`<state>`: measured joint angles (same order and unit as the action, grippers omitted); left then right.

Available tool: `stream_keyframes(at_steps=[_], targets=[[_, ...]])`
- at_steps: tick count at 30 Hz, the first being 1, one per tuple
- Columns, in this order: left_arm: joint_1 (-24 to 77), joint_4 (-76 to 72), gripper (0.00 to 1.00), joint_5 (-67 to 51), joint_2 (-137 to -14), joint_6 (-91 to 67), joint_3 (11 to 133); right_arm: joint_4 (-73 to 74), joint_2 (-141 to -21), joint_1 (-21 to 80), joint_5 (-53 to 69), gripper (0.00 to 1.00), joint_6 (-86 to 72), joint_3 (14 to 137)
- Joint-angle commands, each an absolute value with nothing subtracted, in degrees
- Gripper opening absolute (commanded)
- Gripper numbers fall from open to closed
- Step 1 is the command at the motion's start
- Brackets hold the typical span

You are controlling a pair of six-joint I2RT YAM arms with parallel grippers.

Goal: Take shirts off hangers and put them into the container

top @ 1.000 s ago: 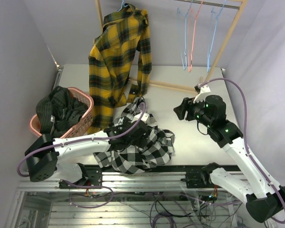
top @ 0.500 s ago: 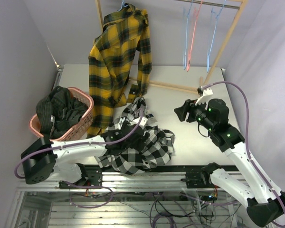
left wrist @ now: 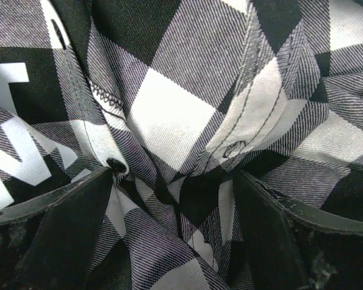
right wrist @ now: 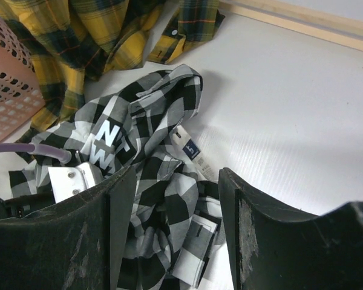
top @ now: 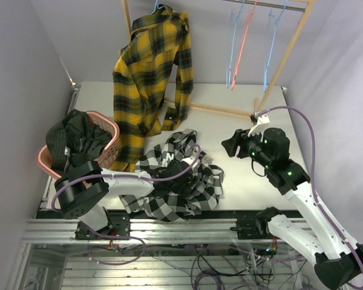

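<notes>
The black-and-white checked shirt (top: 196, 181) lies crumpled on the table near the front edge, its white lettered patch (right wrist: 106, 142) facing up. My left gripper (top: 181, 168) is pressed down into it. In the left wrist view its fingers stand wide apart, open, with a bunched fold of the checked shirt (left wrist: 175, 121) between them. My right gripper (top: 228, 144) hovers open to the right of the shirt, and nothing is between its fingers (right wrist: 118, 211). The yellow-and-black plaid shirt (top: 151, 78) hangs from the rack on a hanger. Empty blue and pink hangers (top: 236, 48) hang at the rack's right. The pink container (top: 106, 151) stands at the left.
A dark garment (top: 78, 142) fills the container. The wooden rack's base bar (top: 218, 109) runs across the table behind the checked shirt, and its slanted leg (top: 284, 54) rises at the right. The plaid shirt's hem (right wrist: 97, 36) drapes onto the table beside the container.
My left arm has swung its elbow toward the right and the gripper has sunk deeper into the checked shirt, which shifted slightly. The empty hangers swing a little. The right arm has barely moved.
</notes>
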<state>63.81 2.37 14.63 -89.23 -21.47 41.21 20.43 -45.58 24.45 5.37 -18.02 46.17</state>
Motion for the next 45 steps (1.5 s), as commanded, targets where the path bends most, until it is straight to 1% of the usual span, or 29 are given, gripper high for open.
stream_keyframes(at_steps=[1,2,3,5,7,8,11,14,16,18,21,25,27,31,38,40,42,43,45], targets=[[64.18,-0.75,0.87,13.87,-91.8,-23.04,41.25,19.44,-44.5,24.38,5.09,0.57,-18.3,44.98],[64.16,-1.31,0.79,13.25,-92.14,-23.04,41.04,19.31,-44.48,24.35,5.1,0.57,-18.37,44.67],[64.16,-1.92,0.68,12.54,-92.68,-23.09,40.89,19.05,-44.47,24.35,5.08,0.57,-18.4,44.39],[64.14,-2.51,0.38,10.91,-94.06,-23.44,40.93,18.63,-44.63,24.37,5.24,0.57,-18.48,43.92],[64.12,-2.19,0.14,10.39,-95.26,-24.34,41.12,18.36,-44.85,24.37,5.37,0.57,-18.63,43.54],[64.11,-1.66,0.08,10.89,-95.19,-24.86,41.21,18.32,-44.89,24.37,5.38,0.57,-18.71,43.39],[64.16,1.56,0.07,12.69,-90.9,-25.14,41.34,18.38,-45.04,24.35,5.33,0.57,-18.48,43.07],[64.13,9.91,0.07,17.56,-81.81,-24.57,44.22,18.52,-45.02,24.35,4.29,0.57,-18.3,43.06],[64.14,17.18,0.07,22.55,-75.63,-23.19,48.35,18.22,-45.09,24.31,4.09,0.57,-18.32,43.0],[63.42,24.49,0.07,27.14,-69.89,-21.53,55.16,17.67,-45.4,24.35,4.44,0.57,-18.71,42.89],[58.75,34.43,0.07,28.87,-66.55,-18.19,65.98,16.67,-46.32,24.35,5.26,0.57,-19.14,42.61],[47.94,45.9,0.07,26.53,-66.79,-14.45,80.82,15.64,-47.65,24.35,6.33,0.57,-19.63,42.71],[42.47,49.08,0.07,26.11,-67.53,-12.1,87.14,15.27,-47.96,24.35,6.89,0.57,-19.66,42.76],[33.19,52.25,0.07,25.14,-70.19,-8.96,98.4,14.49,-48.71,24.35,7.48,0.57,-19.78,42.72],[15.48,58.6,0.07,19.72,-81.06,-8.34,122.21,14.8,-49.35,24.35,7.97,0.57,-19.06,43.23],[9.35,58.78,0.07,19.22,-81.16,-8.76,125.04,14.89,-49.12,24.35,7.96,0.57,-18.91,43.24],[3.71,57.56,0.07,18.76,-79.26,-9.71,123.06,14.78,-48.92,24.4,8.22,0.57,-18.85,43.18],[1.66,56.24,0.07,19.52,-77.55,-10.53,120.04,14.58,-48.95,24.37,8.4,0.57,-18.89,43.07],[-1.47,51.69,0.07,21.88,-73.14,-12.17,110.27,13.78,-49.05,24.35,8.72,0.57,-19.01,42.59]])
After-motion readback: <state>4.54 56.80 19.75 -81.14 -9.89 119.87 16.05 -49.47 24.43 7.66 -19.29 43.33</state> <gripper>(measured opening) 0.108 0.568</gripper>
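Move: The left hand is down in the black-and-white checkered shirt with its fingers wide open; the heap's middle lies about 4 cm to its left and 2 cm ahead, at fingertip level. The container stands some 36 cm left and 12 cm ahead, its middle roughly 8 cm higher. The yellow shirt hangs about 27 cm ahead, 13 cm left and 30 cm up. From the right hand, the heap is about 18 cm left, 8 cm back and 22 cm below. Nudging about 2 cm right while its fingers close on a fold of the checkered shirt, the left hand then lifts fast by some 44 cm, swinging left and somewhat forward to high above the container. On the way the wrist turns about 55 degrees counter-clockwise and tips up roughly 30, the fingers keeping their pinch. The empty right hand sinks slightly. ##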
